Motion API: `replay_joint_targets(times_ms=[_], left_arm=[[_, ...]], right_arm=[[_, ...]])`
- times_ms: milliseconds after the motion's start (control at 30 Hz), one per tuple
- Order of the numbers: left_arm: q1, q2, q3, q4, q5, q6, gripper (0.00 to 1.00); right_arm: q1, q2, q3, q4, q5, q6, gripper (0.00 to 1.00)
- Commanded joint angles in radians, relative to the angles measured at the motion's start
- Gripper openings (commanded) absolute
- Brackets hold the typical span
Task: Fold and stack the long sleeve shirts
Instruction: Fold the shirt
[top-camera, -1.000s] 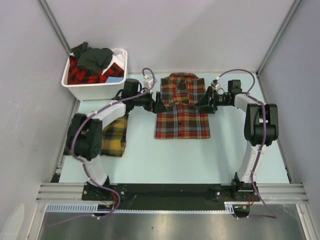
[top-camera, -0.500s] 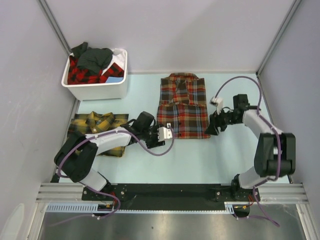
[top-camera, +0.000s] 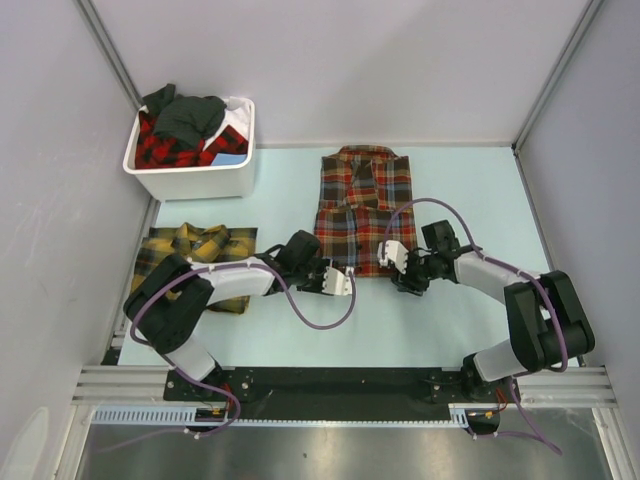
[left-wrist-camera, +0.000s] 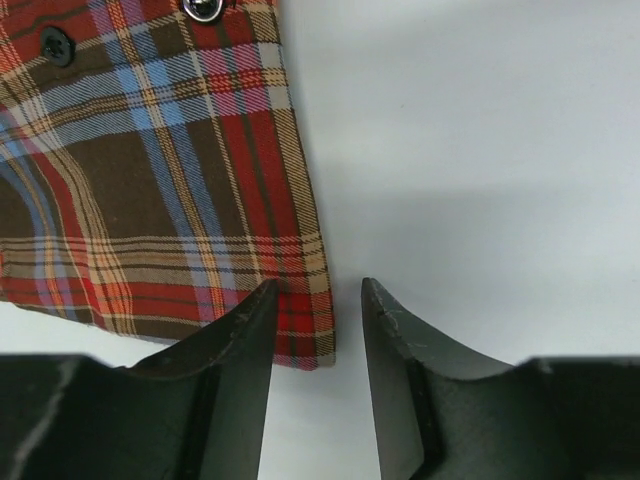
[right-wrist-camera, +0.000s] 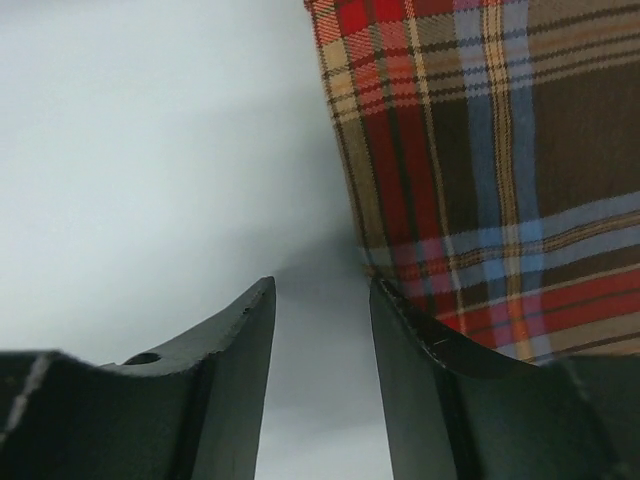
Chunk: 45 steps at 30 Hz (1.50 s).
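Observation:
The red-brown plaid long sleeve shirt lies folded flat in the middle of the table, collar at the far end. My left gripper sits low at its near left corner. In the left wrist view that gripper is open, and the shirt's corner reaches into the gap beside one finger. My right gripper is at the near right corner. It is open over bare table, with the shirt's edge passing behind one finger. A folded yellow-and-green shirt lies at the left.
A white bin at the far left corner holds red-black plaid and dark grey shirts. Grey walls close in the left, back and right. Light table surface shows between the shirt and the arm bases.
Both arms have come from about halfway along the shirt's sides down to its near corners. Both sets of jaws have narrowed from wide open. The shirt has not moved.

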Motion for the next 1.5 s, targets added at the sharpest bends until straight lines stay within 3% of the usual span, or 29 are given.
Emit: replay_joint_targets(times_ms=[0, 200, 300, 333, 367, 467, 967, 1233, 1367, 1467], left_arm=[[-0.003, 0.031, -0.003, -0.020, -0.033, 0.063, 0.43], [-0.003, 0.062, 0.011, -0.035, -0.040, 0.069, 0.33], [-0.001, 0.069, 0.034, -0.056, -0.040, 0.060, 0.26], [-0.001, 0.068, 0.043, -0.067, -0.033, 0.054, 0.23], [-0.001, 0.062, 0.049, -0.087, -0.027, 0.037, 0.20], [0.000, 0.025, 0.078, -0.134, 0.013, 0.003, 0.00], [-0.010, -0.194, 0.106, -0.348, 0.139, -0.083, 0.00], [-0.150, -0.568, -0.044, -0.484, 0.256, -0.249, 0.00], [-0.109, -0.561, 0.014, -0.498, 0.220, -0.290, 0.00], [-0.003, -0.456, 0.097, -0.498, 0.268, -0.274, 0.00]], right_arm=[[0.025, 0.007, -0.017, 0.126, 0.115, -0.060, 0.48], [0.024, 0.022, -0.049, 0.141, 0.191, -0.126, 0.36], [0.025, 0.045, -0.037, 0.148, 0.222, -0.120, 0.20], [0.027, 0.047, -0.029, 0.146, 0.221, -0.116, 0.05], [0.025, 0.042, -0.020, 0.145, 0.222, -0.111, 0.00], [0.027, 0.007, 0.003, 0.116, 0.204, -0.096, 0.00], [0.022, -0.310, 0.006, -0.223, 0.107, -0.039, 0.00], [0.048, -0.750, -0.019, -0.642, 0.020, -0.071, 0.00], [0.057, -0.708, 0.064, -0.641, -0.012, 0.019, 0.00], [0.051, -0.538, 0.147, -0.562, -0.017, 0.024, 0.00]])
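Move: The shirt lies folded flat, near hem across both hands. Its left hem corner is at the left fingers, 1 cm ahead, 1 cm left, 1 cm below; its right hem corner sits about 3 cm ahead of the right hand and 1 cm below. The collar is some 30 cm ahead of both, 10 cm right of the left hand, 10 cm left of the right. The folded yellow shirt lies roughly 28 cm left and 1 cm ahead of the left hand. Both half-open grippers shut on the near hem beside its corners, the left after edging 1 cm forward, the right after reaching about 3 cm forward and tipping its fingers slightly outward. Gripping, the hands rise together, then speed back towards the bases while still climbing, ending about 12 cm higher and 13 cm back from the grasps. ##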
